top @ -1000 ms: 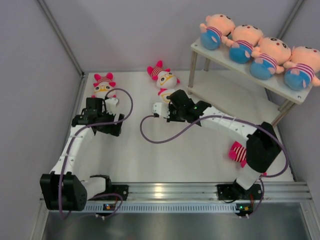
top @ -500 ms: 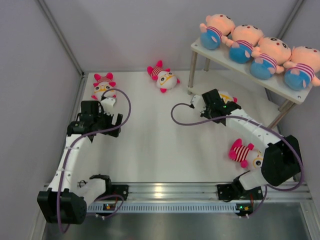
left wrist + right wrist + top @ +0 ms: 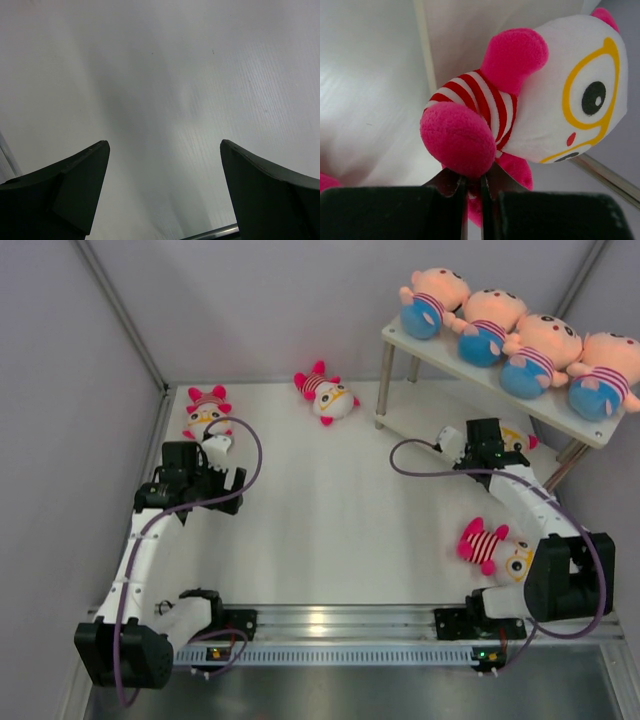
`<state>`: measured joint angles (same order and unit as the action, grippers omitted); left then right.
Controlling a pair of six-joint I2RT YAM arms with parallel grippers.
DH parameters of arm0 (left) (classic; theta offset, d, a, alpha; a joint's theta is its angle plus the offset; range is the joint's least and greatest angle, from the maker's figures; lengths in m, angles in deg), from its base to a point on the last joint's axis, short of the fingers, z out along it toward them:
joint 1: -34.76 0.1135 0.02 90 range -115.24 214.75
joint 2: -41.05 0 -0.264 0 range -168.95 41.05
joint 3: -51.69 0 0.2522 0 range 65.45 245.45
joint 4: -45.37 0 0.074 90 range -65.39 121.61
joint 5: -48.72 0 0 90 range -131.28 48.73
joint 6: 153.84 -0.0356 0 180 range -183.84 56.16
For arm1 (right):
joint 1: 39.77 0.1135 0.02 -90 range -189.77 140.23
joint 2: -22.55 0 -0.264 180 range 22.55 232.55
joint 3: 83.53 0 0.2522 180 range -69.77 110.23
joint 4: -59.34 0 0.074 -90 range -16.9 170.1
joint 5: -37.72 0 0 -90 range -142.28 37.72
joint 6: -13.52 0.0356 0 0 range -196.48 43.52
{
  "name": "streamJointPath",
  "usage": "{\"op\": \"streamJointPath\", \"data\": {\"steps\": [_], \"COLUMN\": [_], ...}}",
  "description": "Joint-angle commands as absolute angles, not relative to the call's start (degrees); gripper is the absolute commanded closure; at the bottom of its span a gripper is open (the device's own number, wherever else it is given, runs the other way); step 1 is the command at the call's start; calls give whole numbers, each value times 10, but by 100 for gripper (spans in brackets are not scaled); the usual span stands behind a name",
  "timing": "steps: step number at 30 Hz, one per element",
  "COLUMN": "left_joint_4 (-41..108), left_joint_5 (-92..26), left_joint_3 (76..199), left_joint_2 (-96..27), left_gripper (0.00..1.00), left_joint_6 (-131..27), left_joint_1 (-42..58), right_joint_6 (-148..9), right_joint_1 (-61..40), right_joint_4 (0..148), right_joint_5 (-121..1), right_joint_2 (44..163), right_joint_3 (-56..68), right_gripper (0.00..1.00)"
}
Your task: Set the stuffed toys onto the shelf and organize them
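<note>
Four peach dolls (image 3: 530,350) lie in a row on the shelf's top board (image 3: 480,375). My right gripper (image 3: 490,440) is shut on a hot-pink doll (image 3: 530,105) and holds it at the lower board (image 3: 420,425), under the top one. In the right wrist view the jaws pinch the doll's pink limb. Other pink dolls lie on the table: one at back centre (image 3: 327,394), one at back left (image 3: 207,410), one at near right (image 3: 492,546). My left gripper (image 3: 215,452) is open and empty, just in front of the back-left doll.
Grey walls and slanted frame poles enclose the white table (image 3: 330,520). The shelf's thin metal legs (image 3: 384,388) stand at the back right. A metal rail (image 3: 340,625) runs along the near edge. Purple cables loop from both arms.
My right gripper has carried the pink doll from the table's middle rightward to the shelf's lower board. My left arm has stayed almost still in front of the back-left doll.
</note>
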<state>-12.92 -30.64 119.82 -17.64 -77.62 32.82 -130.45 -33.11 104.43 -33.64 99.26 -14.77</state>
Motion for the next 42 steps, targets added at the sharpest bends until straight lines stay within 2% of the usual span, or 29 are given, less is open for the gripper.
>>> {"op": "streamJointPath", "data": {"steps": [1,5,10,16,18,21,37,41,42], "left_joint_4": [-110,-110,-109,-110,-110,-110,-111,-110,-110], "left_joint_5": [-298,-305,-305,-309,-310,-310,-309,-313,-312], "left_joint_3": [1199,1199,1198,1199,1199,1196,1196,1195,1195], "left_joint_2": [-173,-182,-185,-186,-186,-184,-180,-180,-179], "left_gripper": [2,2,2,2,2,2,2,2,2], "left_joint_6": [-771,-772,-774,-774,-773,-773,-775,-776,-776], "left_joint_1": [324,312,310,310,310,310,309,309,309], "right_joint_6": [-1347,-1338,-1333,-1336,-1339,-1339,-1353,-1355,-1357], "right_joint_1": [-371,-394,-431,-436,-436,-435,-446,-446,-445], "right_joint_4": [990,993,985,1011,1011,1016,1035,1025,1023], "right_joint_5": [-301,-294,-336,-357,-362,-368,-279,-289,-286], "right_joint_2": [1035,1064,1032,1013,1013,1012,1020,1014,1013], "right_joint_3": [-134,-112,-119,-113,-119,-119,-117,-128,-130], "right_gripper": [100,100,99,94,85,78,79,71,63]}}
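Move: Over the front edge of the lower shelf, the right hand still has a pink-footed stuffed toy pinched at its lower end. Its place at the right end of that board lies about 13 cm to the right, 3 cm ahead and 3 cm lower. The rightmost boy toy on the upper board is some 9 cm right, 3 cm ahead and 20 cm up; another pink toy lies about 18 cm back, 1 cm right and 8 cm below. For the left hand the place is some 70 cm right, 10 cm ahead and 6 cm below. Carrying the pink-footed toy on to the right along the lower board, beneath the upper one, the right hand covers about 6 cm quickly, dipping some 2 cm and partly rising again. It nearly pauses while the shut fingers part a little, then eases roughly 2 cm farther right and slightly back, turning about 10 degrees clockwise in all; the fingers loosen to about a third open, still around the toy's lower body. ##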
